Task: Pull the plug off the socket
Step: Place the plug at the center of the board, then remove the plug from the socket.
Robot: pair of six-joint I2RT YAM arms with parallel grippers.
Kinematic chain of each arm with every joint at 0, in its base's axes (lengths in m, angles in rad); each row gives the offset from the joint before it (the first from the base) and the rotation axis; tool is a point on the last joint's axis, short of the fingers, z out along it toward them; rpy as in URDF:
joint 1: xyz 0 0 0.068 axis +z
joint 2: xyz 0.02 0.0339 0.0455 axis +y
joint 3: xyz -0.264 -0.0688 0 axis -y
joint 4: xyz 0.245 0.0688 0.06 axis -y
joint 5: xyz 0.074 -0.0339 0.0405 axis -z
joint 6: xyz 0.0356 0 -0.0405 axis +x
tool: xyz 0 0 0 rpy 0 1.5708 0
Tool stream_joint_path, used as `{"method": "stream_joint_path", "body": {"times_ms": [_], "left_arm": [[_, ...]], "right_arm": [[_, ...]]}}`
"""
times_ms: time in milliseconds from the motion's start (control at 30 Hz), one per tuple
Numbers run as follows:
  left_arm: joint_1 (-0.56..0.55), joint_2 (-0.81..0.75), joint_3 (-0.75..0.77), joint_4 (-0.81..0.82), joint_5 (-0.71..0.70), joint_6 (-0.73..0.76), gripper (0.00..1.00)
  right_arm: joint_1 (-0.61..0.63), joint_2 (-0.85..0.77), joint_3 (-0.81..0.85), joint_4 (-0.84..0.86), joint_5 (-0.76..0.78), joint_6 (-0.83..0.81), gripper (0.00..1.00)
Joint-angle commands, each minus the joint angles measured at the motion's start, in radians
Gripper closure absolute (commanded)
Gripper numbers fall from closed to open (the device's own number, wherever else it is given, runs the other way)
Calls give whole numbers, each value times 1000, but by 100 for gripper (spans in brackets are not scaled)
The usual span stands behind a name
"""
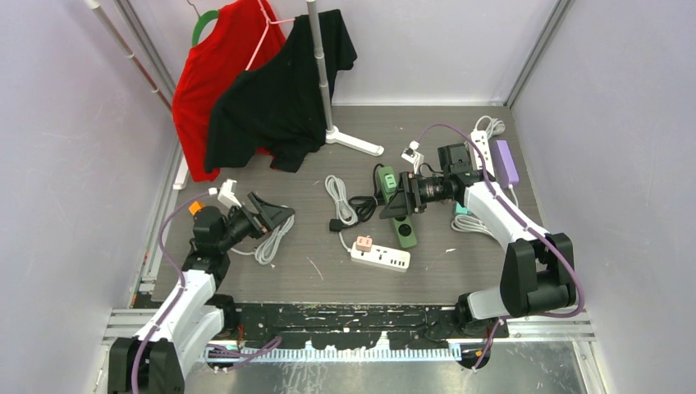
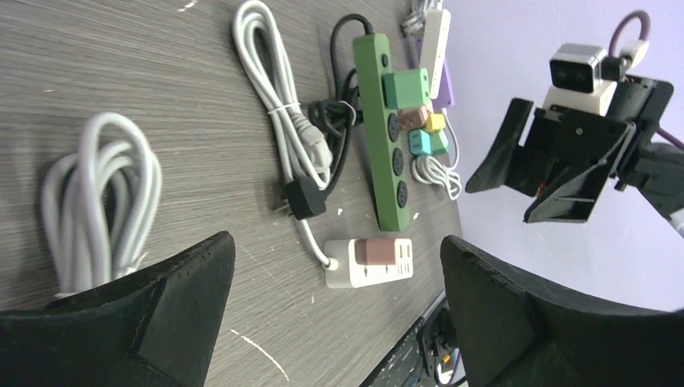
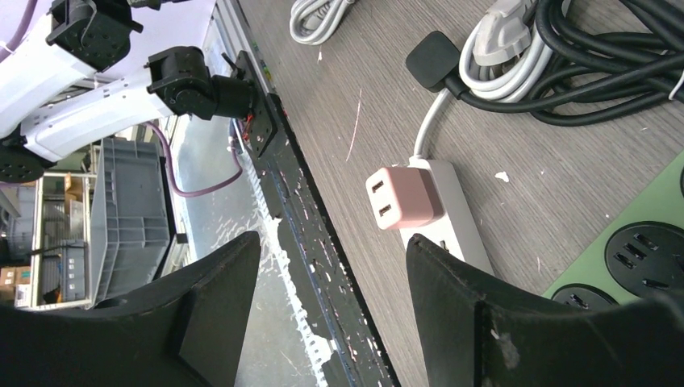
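A pink plug [image 1: 363,244] sits in a white power strip [image 1: 382,256] lying near the table's front middle. Both wrist views show them: the pink plug [image 2: 377,250] in its strip [image 2: 343,270], and the pink plug [image 3: 403,197] in its strip [image 3: 452,210]. A green power strip [image 1: 404,230] behind it carries one green plug [image 2: 415,121]. My left gripper [image 1: 275,215] hovers open at the left, well away from the strip, its jaws [image 2: 337,250] empty. My right gripper [image 1: 398,201] hangs open above the green strip [image 3: 637,258], nothing between its jaws [image 3: 332,242].
A coiled white cable [image 1: 275,242] lies under the left gripper. Another white coil [image 1: 338,197] and a black cable bundle [image 1: 365,205] lie mid-table. A garment stand [image 1: 324,74] with red and black shirts stands at the back. A white strip and a purple block [image 1: 505,160] sit back right.
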Motion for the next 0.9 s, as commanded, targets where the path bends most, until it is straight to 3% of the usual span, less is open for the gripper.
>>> {"method": "stream_joint_path", "body": {"times_ms": [0, 867], "left_arm": [[-54, 18, 1, 127, 25, -5, 3], [-343, 193, -10, 346, -46, 35, 4]], "right_arm": [[-7, -42, 23, 20, -32, -17, 28], [-6, -64, 9, 32, -51, -38, 28]]}}
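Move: The pink plug, in the white power strip, lies about 21 cm to the right of the left hand, some 7 cm back and 12 cm below. The strip's middle is 4 cm farther right and 3 cm farther back than the plug. A black cable plug lies some 14 cm right of the left hand, level with it; a pale cable coil is almost beneath, about 4 cm back. From the idle right hand, the pink plug is some 6 cm left, 8 cm back, 14 cm below. Empty and wide open, the left hand swings steadily to the right, about 7.5 cm, and draws back some 3 cm while staying at nearly the same height, leaving the pale coil and heading for the pink plug and its white strip. On the way the wrist turns about 15 degrees clockwise so the fingers point more to the right, and they touch nothing by the end, still well short of the plug. ##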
